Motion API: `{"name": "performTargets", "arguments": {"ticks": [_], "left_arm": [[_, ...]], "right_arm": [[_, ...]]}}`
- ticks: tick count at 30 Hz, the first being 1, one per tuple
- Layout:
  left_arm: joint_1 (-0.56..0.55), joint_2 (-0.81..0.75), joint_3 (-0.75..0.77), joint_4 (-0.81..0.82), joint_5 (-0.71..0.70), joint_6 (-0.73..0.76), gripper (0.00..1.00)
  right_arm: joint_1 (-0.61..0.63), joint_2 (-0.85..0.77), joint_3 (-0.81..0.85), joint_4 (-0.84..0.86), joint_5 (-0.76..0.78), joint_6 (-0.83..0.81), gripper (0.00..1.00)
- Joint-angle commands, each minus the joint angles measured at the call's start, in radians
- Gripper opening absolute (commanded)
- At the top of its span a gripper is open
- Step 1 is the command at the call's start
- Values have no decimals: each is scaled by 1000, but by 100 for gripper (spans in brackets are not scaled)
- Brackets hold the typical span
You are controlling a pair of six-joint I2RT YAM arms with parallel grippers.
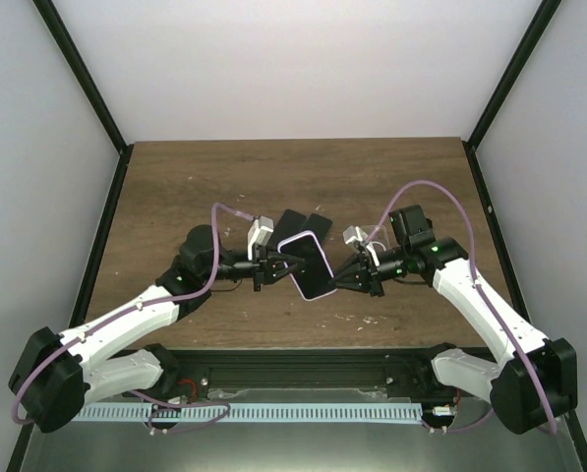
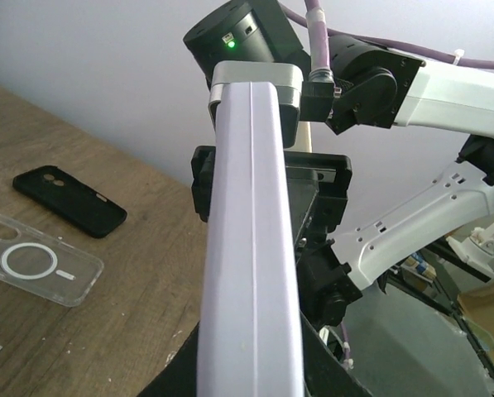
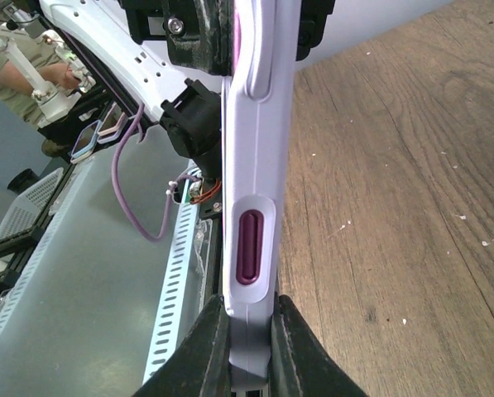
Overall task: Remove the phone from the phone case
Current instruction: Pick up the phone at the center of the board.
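Note:
A phone (image 1: 311, 264) with a dark screen sits in a lilac phone case (image 2: 251, 248) and is held in the air between both arms, above the near middle of the table. My left gripper (image 1: 281, 264) holds its left edge. In the left wrist view the case's side fills the space between the dark fingers (image 2: 168, 380), which press against it. My right gripper (image 1: 340, 278) holds the opposite end. Its fingers (image 3: 199, 347) are shut on the phone case (image 3: 255, 165), just below a dark magenta side button (image 3: 248, 248).
A black spare case (image 2: 69, 201) and a clear case with a white ring (image 2: 35, 258) lie flat on the wooden table (image 1: 195, 187), behind the held phone. The black frame rail (image 1: 303, 369) runs along the near edge, between the arm bases.

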Motion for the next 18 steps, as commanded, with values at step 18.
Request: {"name": "performTargets", "arguments": {"ticks": [18], "left_arm": [[24, 7, 40, 8, 215, -32, 0]], "right_arm": [[150, -33, 120, -276, 332, -392, 51]]}}
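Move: Your left fingers already grip the lilac-cased phone by its left edge, its middle about 2 cm to their right, 1 cm nearer and slightly lower. From the right hand, shut on the near right corner, that middle lies roughly 6 cm left, 2 ahead and 3 higher. On the board, 22 cm below the left hand and 19 ahead, lie two dark phones, one 2 cm left and the other 5 right. Open the right gripper to about half to release the phone's near right corner, and ease that hand about 2 cm back and 2 cm down, its fingertips dipping some 10 degrees. Keep the left fingers shut on the left edge while drawing the phone about 2 cm back and 1.5 down, turning slightly clockwise. ##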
